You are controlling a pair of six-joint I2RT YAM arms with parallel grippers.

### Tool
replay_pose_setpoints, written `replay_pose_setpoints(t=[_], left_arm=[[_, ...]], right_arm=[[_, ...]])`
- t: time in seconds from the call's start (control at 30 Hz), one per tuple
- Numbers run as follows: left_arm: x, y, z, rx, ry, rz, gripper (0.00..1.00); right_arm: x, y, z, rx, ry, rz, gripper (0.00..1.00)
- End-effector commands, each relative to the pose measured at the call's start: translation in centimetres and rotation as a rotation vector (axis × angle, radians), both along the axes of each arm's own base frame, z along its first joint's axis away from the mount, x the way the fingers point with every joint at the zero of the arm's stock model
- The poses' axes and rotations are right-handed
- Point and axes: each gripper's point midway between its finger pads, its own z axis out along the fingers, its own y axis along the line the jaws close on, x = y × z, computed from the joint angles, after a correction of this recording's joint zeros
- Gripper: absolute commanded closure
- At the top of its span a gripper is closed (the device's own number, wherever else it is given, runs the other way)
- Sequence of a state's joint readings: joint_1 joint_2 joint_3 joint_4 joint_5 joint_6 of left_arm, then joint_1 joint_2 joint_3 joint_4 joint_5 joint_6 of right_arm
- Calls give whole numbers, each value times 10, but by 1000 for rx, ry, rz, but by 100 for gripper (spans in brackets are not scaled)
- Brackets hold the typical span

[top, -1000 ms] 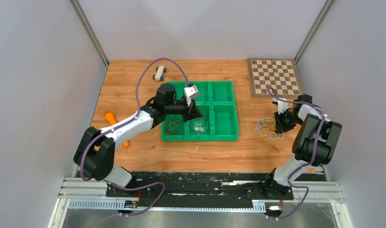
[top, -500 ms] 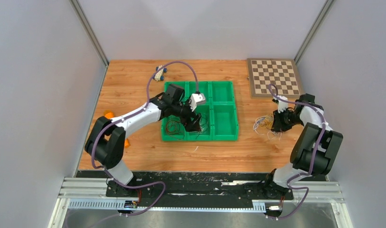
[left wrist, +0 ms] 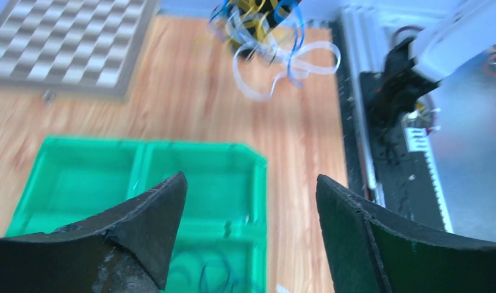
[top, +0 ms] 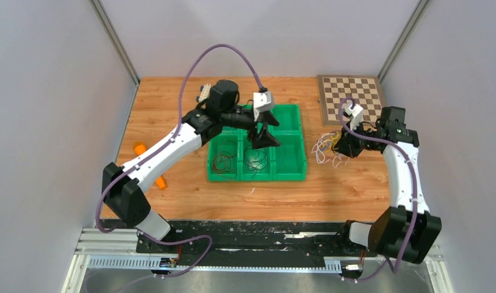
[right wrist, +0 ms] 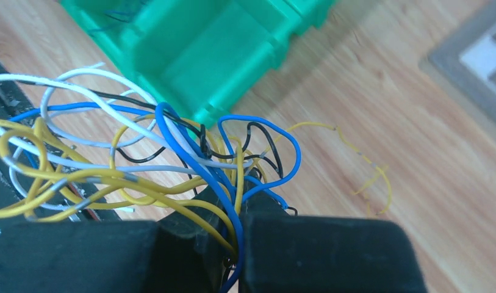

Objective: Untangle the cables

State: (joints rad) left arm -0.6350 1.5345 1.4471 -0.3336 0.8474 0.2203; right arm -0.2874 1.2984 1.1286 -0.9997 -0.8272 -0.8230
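Observation:
My right gripper [top: 345, 144] is shut on a tangle of yellow, blue, white and black cables [top: 326, 148], held just right of the green tray [top: 297, 160]. In the right wrist view the jaws [right wrist: 239, 210] pinch blue and yellow strands of the bundle [right wrist: 129, 152]. One thin yellow wire [right wrist: 373, 177] lies loose on the wood. My left gripper [top: 262, 135] is open and empty above the tray's middle; in its wrist view [left wrist: 250, 189] the tangle [left wrist: 266, 33] hangs ahead. Dark wires lie in two front tray compartments [top: 222, 162] [top: 256, 162].
A chessboard [top: 353, 99] lies at the back right corner. Orange pieces [top: 141, 149] [top: 161, 182] lie on the left of the table. A small toy [top: 204, 93] sits at the back behind my left arm. A small white scrap [top: 252, 191] lies before the tray.
My left gripper has risen out of the tray's front compartment and moved back and right, open. My right gripper has carried the cable tangle left and back, nearer the tray.

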Motion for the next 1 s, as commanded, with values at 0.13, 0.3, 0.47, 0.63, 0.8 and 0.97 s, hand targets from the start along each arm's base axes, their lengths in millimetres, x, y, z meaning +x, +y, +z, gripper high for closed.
replay_pose_setpoints(t=[0.13, 0.3, 0.47, 0.63, 0.8, 0.97], left_arm=[[-45, -77, 35, -198, 144, -202, 43], [-56, -82, 35, -239, 302, -212, 46], [-57, -84, 31, -247, 331, -195, 50], [-56, -89, 23, -217, 343, -186, 50], [-55, -93, 15, -186, 363, -181, 52], [-59, -95, 5, -148, 383, -184, 60]], right_arm=[[-26, 59, 52, -39, -271, 177, 97], [-30, 73, 55, -124, -364, 192, 98], [-31, 81, 55, -149, -396, 202, 98], [-29, 88, 59, -152, -418, 218, 98], [-29, 97, 66, -148, -446, 238, 98], [-30, 103, 71, -142, -465, 247, 98]])
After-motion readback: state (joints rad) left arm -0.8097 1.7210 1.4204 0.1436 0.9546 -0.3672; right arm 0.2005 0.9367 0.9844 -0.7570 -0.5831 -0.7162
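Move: The cable tangle hanging from the right fingers lies about 18 cm to the left hand's right, 3 cm back and roughly 11 cm lower; the green tray's near-right compartment is 7 cm right, 1 cm back and 28 cm below the left hand. From the right hand, the open left fingertips are some 20 cm left, 3 cm ahead and 10 cm up. The chessboard lies about 10 cm right of the right hand, 18 cm ahead and 17 cm below. The left hand swings right about 9 cm and back some 5 cm to the tangle, most of it early on, its wrist tilting by some 20 degrees as the wide-open fingers close about halfway around the loose white and black strands. The right hand keeps the bundle pinched and brings it left to meet them, at first also rising and drawing back a few centimetres, while its wrist tips and turns counter-clockwise. ##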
